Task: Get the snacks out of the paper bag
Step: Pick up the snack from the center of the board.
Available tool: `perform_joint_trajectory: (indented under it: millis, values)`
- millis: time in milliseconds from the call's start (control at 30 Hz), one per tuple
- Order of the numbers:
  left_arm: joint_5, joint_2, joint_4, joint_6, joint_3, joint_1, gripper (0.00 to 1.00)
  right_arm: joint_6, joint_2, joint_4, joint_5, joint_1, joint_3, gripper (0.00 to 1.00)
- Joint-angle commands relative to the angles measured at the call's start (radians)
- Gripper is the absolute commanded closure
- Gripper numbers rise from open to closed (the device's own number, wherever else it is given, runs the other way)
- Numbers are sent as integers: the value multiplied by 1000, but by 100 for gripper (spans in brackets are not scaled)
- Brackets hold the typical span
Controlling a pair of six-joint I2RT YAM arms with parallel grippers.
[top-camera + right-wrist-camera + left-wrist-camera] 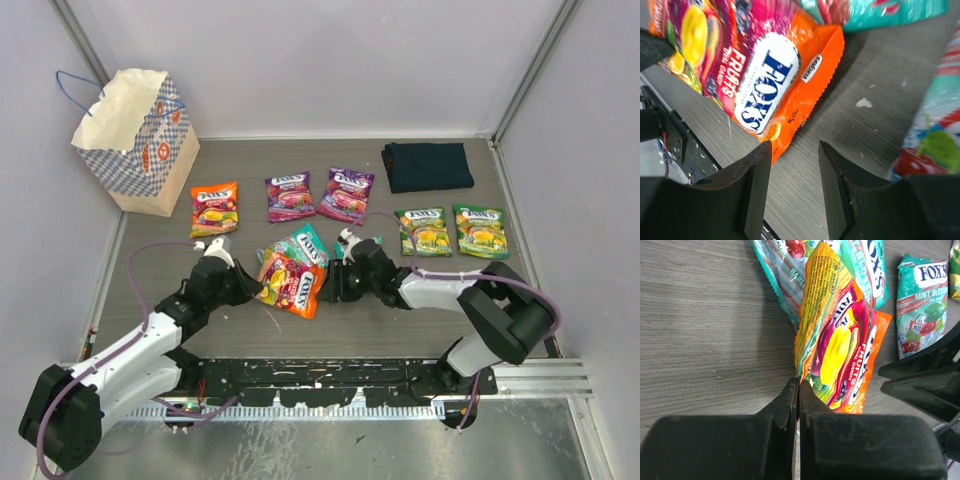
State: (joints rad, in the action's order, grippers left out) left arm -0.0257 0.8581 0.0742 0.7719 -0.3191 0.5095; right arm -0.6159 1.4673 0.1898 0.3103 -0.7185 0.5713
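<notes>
The cream paper bag [135, 140] with its checkered band stands at the back left. The snacks lie on the table: an orange packet [215, 208], two purple ones [290, 196] [346, 193], two green ones [424, 230] [480, 230] and a teal one [305, 245]. In the middle lies an orange-red packet [292, 283] [840, 340] [765, 85], its left side buckled upward. My left gripper [255, 285] [799, 385] is shut on that packet's left edge. My right gripper [335, 283] [792, 150] is open at the packet's right corner, with bare table between its fingers. It partly covers another teal packet [368, 243] [920, 305].
A dark navy folded cloth [427, 166] lies at the back right. Grey walls close in the table on the left, back and right. The black rail [330, 380] with the arm bases runs along the near edge.
</notes>
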Motion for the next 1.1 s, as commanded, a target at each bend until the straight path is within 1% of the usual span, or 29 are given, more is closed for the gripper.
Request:
perform_joint_trajectory:
  millis: [0,100,200,333,500,633,700,733,833,867,900,933,967,1000,1033,1067]
  values:
    - [32,1,-3,11,10,1,100,-133,77,248,42,-38,-37,52]
    - [35,0,0,13,18,1,100,-159,98,275,15,-50,-45,52]
    - [43,-10,15,11,23,2,100,-170,95,279,-28,-51,-59,52]
    - [48,-25,24,7,31,1,100,-188,92,327,-50,-51,-82,52]
    - [40,0,9,-2,33,1,100,-212,166,413,-11,-52,-80,53]
    - [31,38,-11,-6,28,2,100,-253,240,509,37,-61,-77,58]
    - [27,47,-14,-4,26,2,100,-266,259,537,46,-67,-76,63]
    - [26,49,-14,-5,27,2,100,-267,263,545,50,-69,-76,69]
    - [22,33,-6,-9,25,1,100,-257,241,536,52,-73,-83,97]
    - [25,25,5,-13,23,2,99,-248,226,520,51,-74,-86,99]
    - [30,15,20,-22,16,1,94,-236,200,497,40,-73,-90,99]
    - [41,2,40,-32,9,1,86,-220,170,458,24,-74,-94,99]
    - [52,-8,64,-46,-1,1,75,-199,133,415,4,-74,-94,99]
    - [64,-19,89,-60,-14,1,62,-171,91,354,-18,-74,-91,99]
    - [74,-29,114,-75,-30,2,46,-139,47,285,-40,-75,-82,99]
    - [79,-39,140,-91,-48,1,35,-105,0,213,-64,-75,-67,99]
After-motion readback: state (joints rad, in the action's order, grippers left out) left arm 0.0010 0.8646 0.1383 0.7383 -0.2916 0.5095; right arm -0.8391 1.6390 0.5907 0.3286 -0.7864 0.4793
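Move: The snack in question is the orange one, its left end still pinched by the left hand; its middle lies about 7 cm right of that hand, 1 cm farther out and 3 cm lower. From the open right hand its middle is about 7 cm to the left, level fore and aft, and 3 cm below. One mint snack lies some 8 cm ahead of the right hand and 6 cm left; the other is 5 cm ahead and 6 cm right. The right fingers close on the near right corner of the orange snack, after dipping down and back a little and then working some 4 cm leftward onto it with a roll of about 10 degrees; once shut, they begin to ease back right. The left hand lowers its end about 3 cm, drawing slightly back, keeps its pinch until near the finish, then opens and lets go. ##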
